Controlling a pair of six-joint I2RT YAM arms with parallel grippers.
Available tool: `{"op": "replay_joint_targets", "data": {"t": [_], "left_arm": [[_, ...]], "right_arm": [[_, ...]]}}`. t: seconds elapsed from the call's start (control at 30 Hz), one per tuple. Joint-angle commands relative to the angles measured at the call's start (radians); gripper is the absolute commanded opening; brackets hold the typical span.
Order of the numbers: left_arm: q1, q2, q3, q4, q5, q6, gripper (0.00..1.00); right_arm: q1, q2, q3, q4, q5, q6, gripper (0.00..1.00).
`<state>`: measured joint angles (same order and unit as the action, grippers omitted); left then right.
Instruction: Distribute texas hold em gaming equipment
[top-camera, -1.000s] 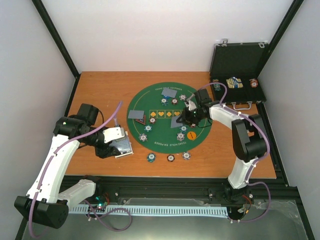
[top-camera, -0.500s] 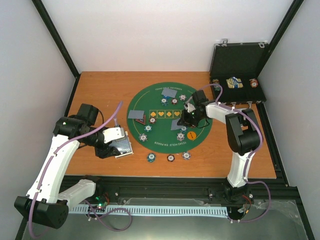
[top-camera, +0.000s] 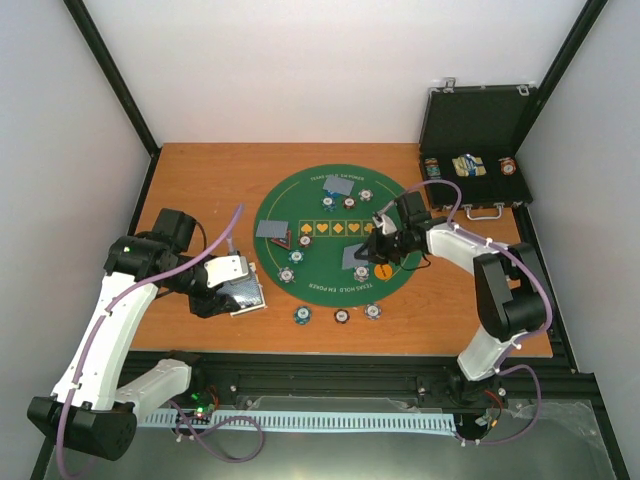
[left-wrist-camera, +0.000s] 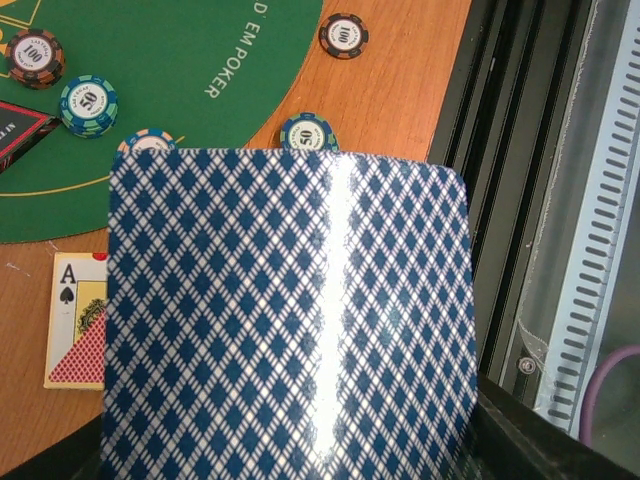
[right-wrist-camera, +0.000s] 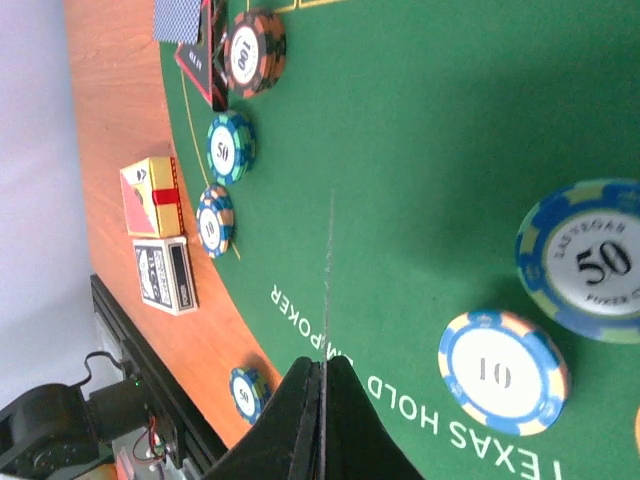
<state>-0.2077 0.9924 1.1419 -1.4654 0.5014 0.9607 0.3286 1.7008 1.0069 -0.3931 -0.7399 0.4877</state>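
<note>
My left gripper (top-camera: 226, 287) hovers over the wood left of the green felt mat (top-camera: 325, 262), shut on a deck of playing cards; its blue diamond-patterned top card (left-wrist-camera: 290, 320) fills the left wrist view and hides the fingers. At the mat's right side my right gripper (top-camera: 373, 250) is shut on a single card (top-camera: 355, 256). The right wrist view shows that card (right-wrist-camera: 327, 280) edge-on between closed jaws (right-wrist-camera: 322, 365). Striped poker chips (right-wrist-camera: 590, 260) (right-wrist-camera: 503, 372) lie close under it. Two face-down cards (top-camera: 341, 186) (top-camera: 272, 228), a triangle marker (top-camera: 283, 241) and an orange disc (top-camera: 382, 271) lie on the felt.
An open black case (top-camera: 475, 130) stands at the back right with chips and cards inside. Three chips (top-camera: 302, 315) (top-camera: 341, 316) (top-camera: 372, 311) sit on the wood near the front edge. Two card boxes (right-wrist-camera: 165, 275) (right-wrist-camera: 152, 197) lie below my left gripper.
My right gripper has drawn toward the near side of the mat with the card, and its elbow has swung out to the right. The left arm has not moved.
</note>
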Motion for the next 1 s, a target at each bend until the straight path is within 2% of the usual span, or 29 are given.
{"op": "replay_joint_targets", "data": {"t": [0.0,0.23,0.57,0.7,0.77,0.87,0.97], "left_arm": [[0.001,-0.012,0.018,-0.011,0.021,0.009,0.15],[0.001,-0.009,0.028,-0.014,0.017,0.007,0.15],[0.001,-0.014,0.027,-0.019,0.012,0.010,0.15],[0.001,-0.011,0.027,-0.018,0.016,0.010,0.15],[0.001,-0.011,0.025,-0.018,0.014,0.010,0.15],[0.000,-0.012,0.024,-0.019,0.015,0.011,0.15],[0.000,-0.013,0.021,-0.018,0.015,0.011,0.15]], "right_arm": [[0.027,-0.043,-0.046,0.051,-0.036,0.039,0.03],[0.125,-0.027,-0.064,0.089,0.003,0.082,0.03],[0.133,-0.007,-0.126,0.089,0.077,0.073,0.04],[0.133,-0.023,-0.133,0.052,0.117,0.052,0.13],[0.133,-0.036,-0.132,0.028,0.144,0.041,0.22],[0.130,-0.061,-0.134,-0.011,0.196,0.028,0.30],[0.122,-0.090,-0.133,-0.068,0.265,0.010,0.32]]}}
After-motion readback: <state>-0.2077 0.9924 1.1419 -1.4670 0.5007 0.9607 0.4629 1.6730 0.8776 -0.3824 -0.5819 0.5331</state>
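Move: The right hand already pinches a card on edge; the bare felt where the card is to go lies about 4 cm back from this hand, 3 cm to its left and 6 cm below. At that same lower level, the 10 chips stand some 2 cm back and straight in line sideways, the 50 chips 2 cm ahead and 1 cm right, and the orange button 1 cm back and 5 cm right. From the left hand, which holds the deck still, that felt spot is roughly 7 cm ahead, 23 cm right and 19 cm below. The right hand draws the pinched card back about 5 cm towards the base side of the 10 chips, swinging nearly 4 cm left on the way. It then sinks some 4 cm to the felt while easing about 3 cm back to the right, the fingers tipping a little steeper downward, and near the end they open about a third to let the card go. ##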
